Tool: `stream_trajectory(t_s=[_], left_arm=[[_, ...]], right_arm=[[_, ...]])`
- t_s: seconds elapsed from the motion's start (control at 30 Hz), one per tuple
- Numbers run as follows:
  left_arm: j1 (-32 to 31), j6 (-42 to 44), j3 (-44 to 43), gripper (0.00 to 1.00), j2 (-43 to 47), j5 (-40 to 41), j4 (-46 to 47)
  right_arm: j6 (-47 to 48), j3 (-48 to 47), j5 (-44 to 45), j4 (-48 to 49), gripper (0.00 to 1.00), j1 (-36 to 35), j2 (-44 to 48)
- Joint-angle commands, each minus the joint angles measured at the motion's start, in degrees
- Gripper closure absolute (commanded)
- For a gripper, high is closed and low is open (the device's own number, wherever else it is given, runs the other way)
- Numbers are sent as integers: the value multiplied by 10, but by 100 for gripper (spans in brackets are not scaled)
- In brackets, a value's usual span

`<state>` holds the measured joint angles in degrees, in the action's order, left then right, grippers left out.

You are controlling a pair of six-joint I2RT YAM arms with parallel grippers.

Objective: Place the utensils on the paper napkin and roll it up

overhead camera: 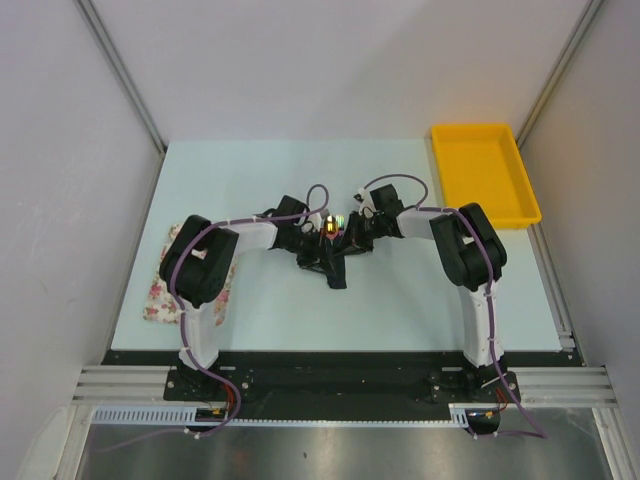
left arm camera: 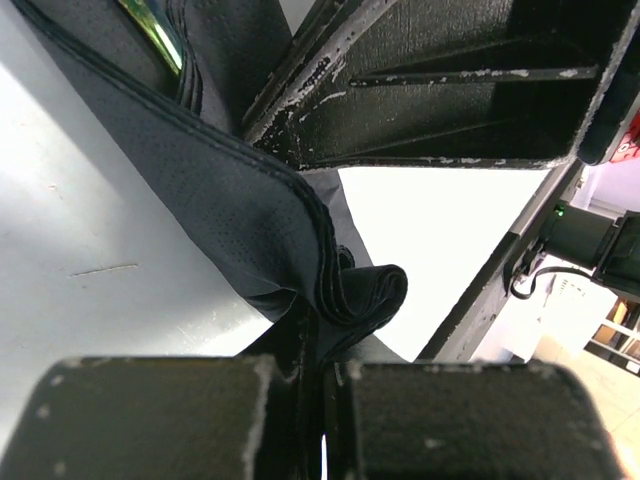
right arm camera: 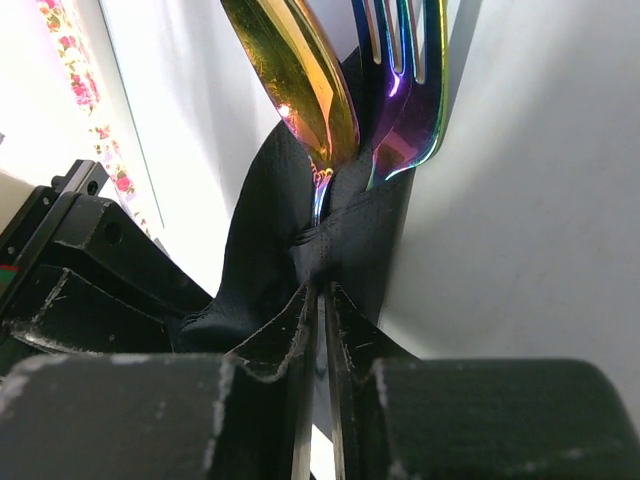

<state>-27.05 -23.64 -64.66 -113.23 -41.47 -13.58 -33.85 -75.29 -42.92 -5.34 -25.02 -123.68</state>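
The black paper napkin [overhead camera: 335, 272] lies partly rolled at the table's middle, wrapped round the utensils [overhead camera: 330, 225]. In the right wrist view a gold spoon [right arm camera: 300, 80] and an iridescent fork [right arm camera: 410, 90] stick out of the napkin [right arm camera: 265, 250]. My right gripper [right arm camera: 322, 292] is shut on the napkin's edge just below them. In the left wrist view the napkin [left arm camera: 240, 190] shows a rolled end, and a gold utensil tip [left arm camera: 150, 30] shows at the top left. My left gripper [left arm camera: 322, 352] is shut on a fold of it. Both grippers, left [overhead camera: 318, 250] and right [overhead camera: 350, 240], meet over the bundle.
A pink-and-white floral mat [overhead camera: 160, 290] lies at the left, partly under the left arm. It also shows in the right wrist view [right arm camera: 75, 60]. A yellow tray [overhead camera: 485, 175] stands at the back right. The right gripper's body [left arm camera: 450, 100] is close above the left gripper.
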Motion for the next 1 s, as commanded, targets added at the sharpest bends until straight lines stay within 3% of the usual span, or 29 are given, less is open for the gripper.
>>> stream_trajectory(t_s=[0.0, 0.7, 0.8, 0.83, 0.97], left_arm=[[-5, 31, -20, 100, 13, 29, -29], [-45, 61, -56, 97, -15, 18, -33], [-44, 69, -53, 84, -37, -11, -33], [-42, 69, -49, 74, -40, -17, -26], [-35, 71, -42, 52, -49, -33, -14]], right_arm=[[21, -12, 42, -4, 88, -4, -20], [17, 0, 56, -4, 90, -15, -23], [15, -4, 46, -5, 90, -14, -18], [15, -5, 44, -7, 90, -14, -16], [21, -15, 36, -29, 87, -9, 6]])
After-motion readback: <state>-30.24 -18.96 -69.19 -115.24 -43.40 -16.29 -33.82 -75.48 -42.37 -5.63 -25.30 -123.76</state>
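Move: The left fingers are already shut on the napkin's left edge. The middle of the half-rolled napkin, over the utensil handles, is about 3 cm to their right, 2 cm ahead and about level. The spoon bowl stands some 9 cm ahead and 1 cm right of them, the fork head 10 cm ahead and 3 cm right. From the right hand the napkin's middle is roughly 4 cm back and 1 cm left. Rightward and slightly back, the left hand slowly draws the pinched napkin edge a bit over 2 cm across the utensil handles, turning about 5 degrees clockwise, then opens its fingers to nearly half and starts to rise. The right hand stays put, its nearly shut fingertips still on the napkin just behind the spoon bowl. ##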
